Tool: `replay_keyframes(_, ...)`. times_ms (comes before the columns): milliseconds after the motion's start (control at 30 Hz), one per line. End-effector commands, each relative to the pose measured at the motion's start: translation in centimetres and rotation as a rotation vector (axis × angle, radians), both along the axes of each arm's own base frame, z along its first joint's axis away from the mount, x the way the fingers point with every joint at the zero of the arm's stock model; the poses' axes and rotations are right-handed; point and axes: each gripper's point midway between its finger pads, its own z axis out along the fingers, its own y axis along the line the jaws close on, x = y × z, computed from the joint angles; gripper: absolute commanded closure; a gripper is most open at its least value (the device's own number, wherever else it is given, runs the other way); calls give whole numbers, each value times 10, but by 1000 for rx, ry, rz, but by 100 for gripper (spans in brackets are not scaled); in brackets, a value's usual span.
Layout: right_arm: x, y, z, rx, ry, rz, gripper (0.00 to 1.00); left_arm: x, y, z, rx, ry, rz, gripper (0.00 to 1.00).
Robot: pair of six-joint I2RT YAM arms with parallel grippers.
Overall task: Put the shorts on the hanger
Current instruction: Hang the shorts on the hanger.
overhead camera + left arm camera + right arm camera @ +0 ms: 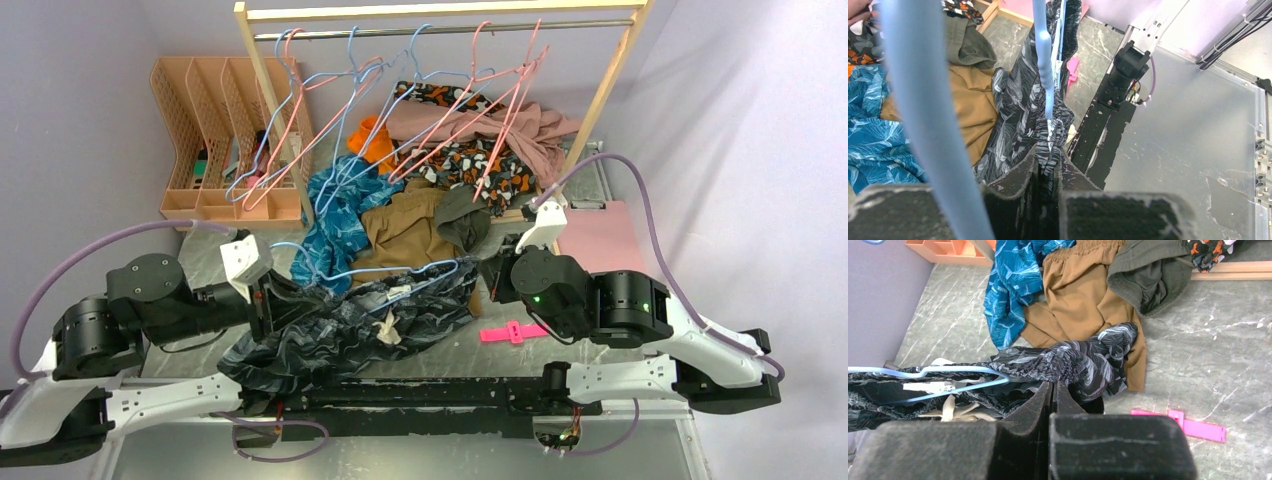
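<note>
The dark leaf-print shorts (350, 330) are held up stretched between my two grippers above the table in front of the arm bases. A light-blue wire hanger (400, 272) lies across them, and its wire (948, 371) runs inside the open waistband beside the white drawstring (955, 407). My left gripper (262, 300) is shut on the left end of the shorts (1018, 115), with the hanger wire (1044, 60) just above the pinched fabric. My right gripper (490, 278) is shut on the gathered waistband at the right end of the shorts (1068, 362).
A wooden rack (440, 15) at the back carries pink hangers (505, 95) and blue ones. Below it lie a teal garment (335, 215), a brown garment (405, 225) and an olive one (462, 215). A pink clip (512, 333) lies near the right arm. An orange organiser (215, 135) stands at the back left.
</note>
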Motion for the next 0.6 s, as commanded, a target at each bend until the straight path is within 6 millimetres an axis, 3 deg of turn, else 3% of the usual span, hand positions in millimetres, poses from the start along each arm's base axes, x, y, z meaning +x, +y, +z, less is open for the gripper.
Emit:
replay_keyframes(0,1,-6,9,6,-22,-1,100,9,-2,-2,29,-7,38,93)
replay_keyframes(200,-7,6,31,96,-12,68,100,15,-11,-26,112,17,39,93)
replay_keyframes(433,-22,24,60,174,0,189,100,21,-17,-37,130,2,50,93)
replay_keyframes(567,-32,49,95,297,-41,304,100,16,-32,-47,134,24,-8,93)
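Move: My right hand pinches the right side of the shorts' waistband; the hanger's free end lies about 4 cm to its left, 1 cm back and roughly level. From that hand, the drawstring is some 14 cm left, 9 cm back and 4 cm lower; the brown shorts lie 20 cm ahead, 10 cm left and 30 cm below. My left hand holds waistband and hanger together, the free end 20 cm to its right, 5 cm ahead and a little lower. I lower my left hand about 5 cm, easing it a little right and forward and tipping its fingers down, while it keeps its hold on the waistband and the hanger's near side. After a short pause my right hand, still pinching its side of the waistband, lifts about 5 cm and draws left and back towards my left hand, turning some 15 degrees, partly counter-clockwise. ##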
